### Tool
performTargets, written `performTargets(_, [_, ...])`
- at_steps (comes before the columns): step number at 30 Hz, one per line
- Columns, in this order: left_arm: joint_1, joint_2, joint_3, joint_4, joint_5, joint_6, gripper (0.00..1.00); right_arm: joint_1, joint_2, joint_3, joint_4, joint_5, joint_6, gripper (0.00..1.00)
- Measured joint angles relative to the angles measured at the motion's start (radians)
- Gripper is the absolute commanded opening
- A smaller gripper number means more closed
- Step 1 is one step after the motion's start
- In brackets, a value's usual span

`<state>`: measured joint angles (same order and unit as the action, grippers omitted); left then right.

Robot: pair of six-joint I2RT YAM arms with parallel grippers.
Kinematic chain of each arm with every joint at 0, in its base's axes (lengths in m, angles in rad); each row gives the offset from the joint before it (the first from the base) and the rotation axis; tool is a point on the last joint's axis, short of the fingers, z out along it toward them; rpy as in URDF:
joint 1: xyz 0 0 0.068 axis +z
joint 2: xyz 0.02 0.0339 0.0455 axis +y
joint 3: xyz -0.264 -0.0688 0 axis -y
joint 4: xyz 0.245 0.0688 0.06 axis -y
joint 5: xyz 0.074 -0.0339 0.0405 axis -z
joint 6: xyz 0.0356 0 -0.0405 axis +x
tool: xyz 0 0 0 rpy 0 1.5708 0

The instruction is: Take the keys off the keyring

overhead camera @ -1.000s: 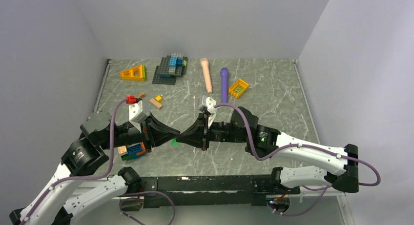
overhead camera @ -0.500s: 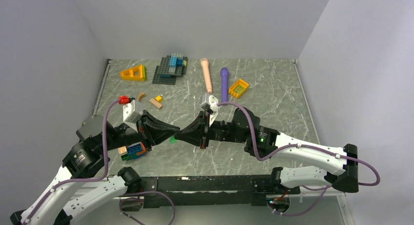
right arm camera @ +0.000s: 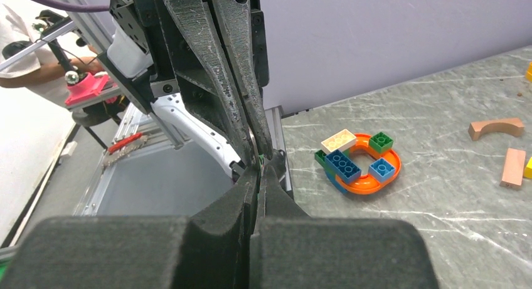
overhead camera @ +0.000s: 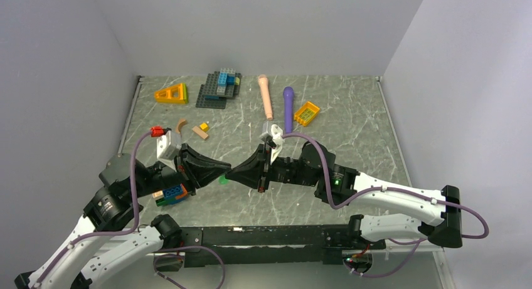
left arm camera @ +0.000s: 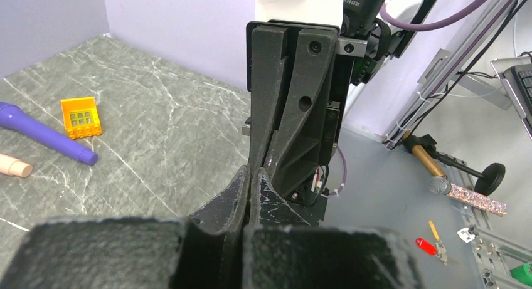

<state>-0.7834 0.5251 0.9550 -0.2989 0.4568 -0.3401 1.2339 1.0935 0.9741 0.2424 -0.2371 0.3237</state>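
Both grippers meet tip to tip above the middle of the table. My left gripper (overhead camera: 225,173) is shut, its fingers pressed together in the left wrist view (left arm camera: 253,172); whatever it pinches is hidden. My right gripper (overhead camera: 231,175) is shut too (right arm camera: 259,168), and a thin green sliver (right arm camera: 259,158) shows between its fingertips. From above, a small green piece (overhead camera: 223,182) hangs just under the meeting tips. It looks like part of a key. The keyring itself and the other keys are hidden behind the black fingers.
An orange ring holding toy bricks (overhead camera: 169,194) lies beside the left arm. Further back are wooden bits (overhead camera: 199,131), an orange wedge (overhead camera: 172,94), a grey baseplate with blue bricks (overhead camera: 216,88), a peach rod (overhead camera: 266,96), a purple rod (overhead camera: 288,107) and a yellow frame (overhead camera: 307,113).
The left wrist has swung a little to the left and its body turned. The right wrist edged slightly up. The fingertips stay joined at the same spot.
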Motion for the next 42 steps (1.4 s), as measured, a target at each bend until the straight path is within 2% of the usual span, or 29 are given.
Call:
performTargets(22, [-0.003,-0.074,-0.161,0.167,-0.076,-0.153,0.01,0.0,-0.031,-0.071,0.051,0.05,0.01,0.0])
performTargets(24, [-0.004,-0.074,-0.162,0.165,-0.081,-0.154,0.06,0.0,-0.031,-0.072,0.051,0.053,0.01,0.0])
performTargets(30, [-0.005,-0.064,-0.129,0.109,-0.098,-0.138,0.37,0.0,-0.035,-0.072,0.051,0.053,0.01,0.0])
performTargets(33, [-0.005,-0.04,-0.072,0.03,-0.117,-0.103,0.54,0.0,-0.048,-0.072,0.061,0.053,0.01,0.0])
performTargets(35, [-0.005,-0.013,-0.013,-0.041,-0.128,-0.068,0.61,0.0,-0.062,-0.072,0.074,0.053,0.01,0.0])
performTargets(42, [-0.002,0.083,0.226,-0.253,-0.143,0.071,0.68,0.0,-0.086,-0.072,0.09,0.05,0.009,0.0])
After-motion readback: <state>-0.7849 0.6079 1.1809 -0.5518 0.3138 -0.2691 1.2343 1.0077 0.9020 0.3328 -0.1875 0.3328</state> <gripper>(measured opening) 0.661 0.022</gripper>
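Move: The keyring is at my left hand, pinched about 1 cm beyond the hand point to the right, at the same depth and height. From my right hand it sits about 1 cm to the left, level otherwise. The green tag hangs some 1 cm back and 2 cm below my left hand, straight below sideways. About 15 cm ahead, 25 cm left and 30 cm below that hand lies the orange ring with toy bricks. With both hands still pinching the keyring tip to tip, I ease them down and slightly forward about 1 cm, my left fingertips tilting up a little. Then I spread my left fingers wide to let go, lifting that hand some 3 cm and drawing it about 2 cm left as its fingertips dip. My right hand keeps its pinch and pulls back right and up, nearly 3 cm. ##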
